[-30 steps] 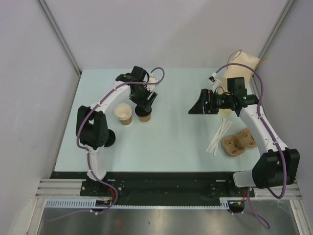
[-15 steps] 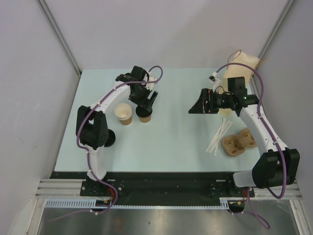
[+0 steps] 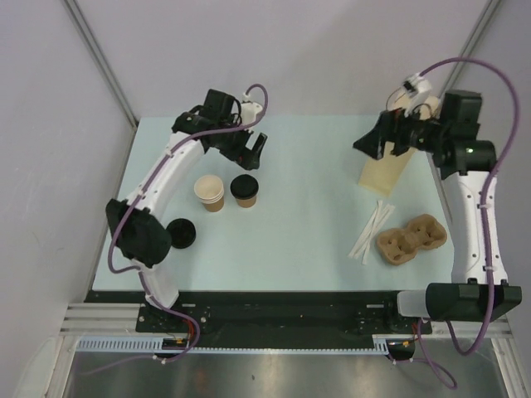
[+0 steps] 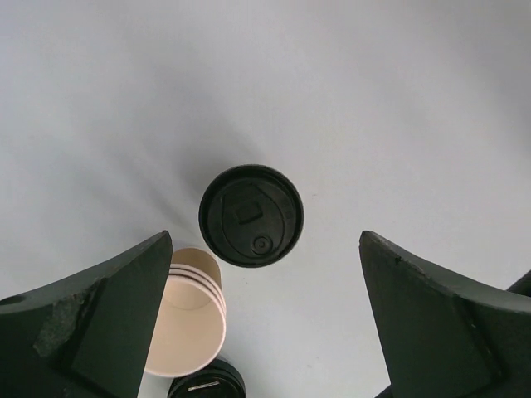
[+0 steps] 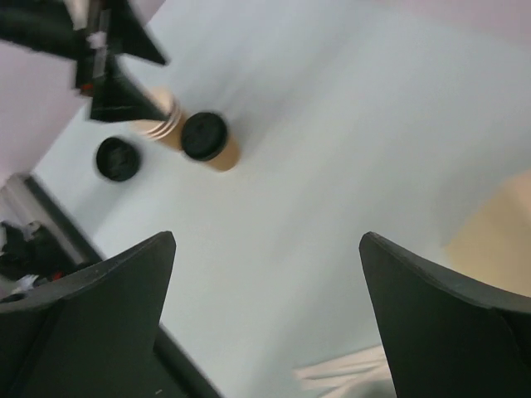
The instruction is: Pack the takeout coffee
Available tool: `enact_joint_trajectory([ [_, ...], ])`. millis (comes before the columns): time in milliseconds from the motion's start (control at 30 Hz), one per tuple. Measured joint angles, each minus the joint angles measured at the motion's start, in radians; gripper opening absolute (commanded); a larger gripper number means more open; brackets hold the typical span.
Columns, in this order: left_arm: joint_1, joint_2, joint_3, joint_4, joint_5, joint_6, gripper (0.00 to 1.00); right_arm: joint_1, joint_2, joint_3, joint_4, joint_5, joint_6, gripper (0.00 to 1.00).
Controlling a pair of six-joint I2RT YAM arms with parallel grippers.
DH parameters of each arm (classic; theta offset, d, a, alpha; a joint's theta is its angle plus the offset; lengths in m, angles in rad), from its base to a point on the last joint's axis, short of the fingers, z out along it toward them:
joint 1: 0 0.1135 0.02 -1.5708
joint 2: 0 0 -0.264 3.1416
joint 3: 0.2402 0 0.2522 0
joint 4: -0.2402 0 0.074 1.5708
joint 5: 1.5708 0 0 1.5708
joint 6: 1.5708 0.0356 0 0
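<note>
One takeout coffee, a tan cup with a black lid [image 3: 244, 191] [image 4: 250, 215] [image 5: 207, 141], stands on the table. Beside it is a lidless stack of tan cups [image 3: 210, 192] [image 4: 187, 319] [image 5: 162, 124]. A loose black lid [image 3: 181, 233] [image 4: 203, 385] [image 5: 116, 157] lies nearer the table's front. My left gripper [image 3: 253, 156] [image 4: 265, 239] hovers open above the lidded cup, holding nothing. Open and empty too, my right gripper [image 3: 365, 141] [image 5: 265, 236] is raised at the back right next to the tan paper bag [image 3: 383, 174] [image 5: 498, 232].
A brown pulp cup tray [image 3: 411, 239] sits at the right front. White straws [image 3: 371, 232] [image 5: 348, 373] lie just left of it. Grey walls close in the table on the left, back and right.
My left gripper opened wider and lifted back away from the lidded cup. The right arm rose and swung toward the back right, beside the bag.
</note>
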Motion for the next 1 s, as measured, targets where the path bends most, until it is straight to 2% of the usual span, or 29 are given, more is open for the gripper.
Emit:
enact_joint_trajectory([
  [100,0.001,-0.107,-0.015,0.012,0.028,0.018,0.99,-0.089,0.003,0.144,-0.036,0.043,-0.066,1.00],
  [267,0.002,-0.341,-0.188,0.077,0.083,0.034,1.00,-0.131,0.048,0.306,-0.090,0.149,-0.201,1.00],
  [533,0.002,-0.486,-0.419,0.138,0.227,0.045,1.00,-0.157,0.204,0.371,-0.213,0.263,-0.414,1.00],
  [700,0.002,-0.586,-0.570,0.174,0.313,0.057,1.00,-0.196,0.174,0.329,-0.394,0.253,-0.624,0.97],
  [800,0.002,-0.645,-0.611,0.187,0.367,0.060,1.00,-0.204,0.079,0.200,-0.453,0.275,-0.772,0.86],
  [833,0.002,-0.660,-0.617,0.193,0.384,0.060,0.99,-0.204,0.045,0.147,-0.471,0.290,-0.813,0.75],
  [933,-0.005,-0.700,-0.638,0.224,0.422,0.059,0.99,-0.205,-0.031,-0.013,-0.505,0.341,-0.903,0.59],
  [1000,-0.015,-0.719,-0.654,0.243,0.432,0.053,0.99,-0.214,-0.043,-0.103,-0.530,0.378,-0.948,0.53],
])
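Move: The cup carrier I want next lies about 16 cm to the right of my right hand, some 4 cm back and roughly 29 cm below. The white straws are about 11 cm to the carrier's left and nearly level with it. The paper bag stands some 21 cm farther out than the carrier. From my left hand the carrier is about 44 cm right and 12 cm back, and the lidded cup sits almost straight below, some 13 cm down. I swing my right hand about 14 cm right, away from the paper bag, arcing up and slightly forward before dropping down and back over the cup carrier; its fingers turn about 45 degrees to point mostly down and close partway, still empty. Meanwhile my left hand, still wide open, rises off the lidded cup and draws back about 17 cm. ##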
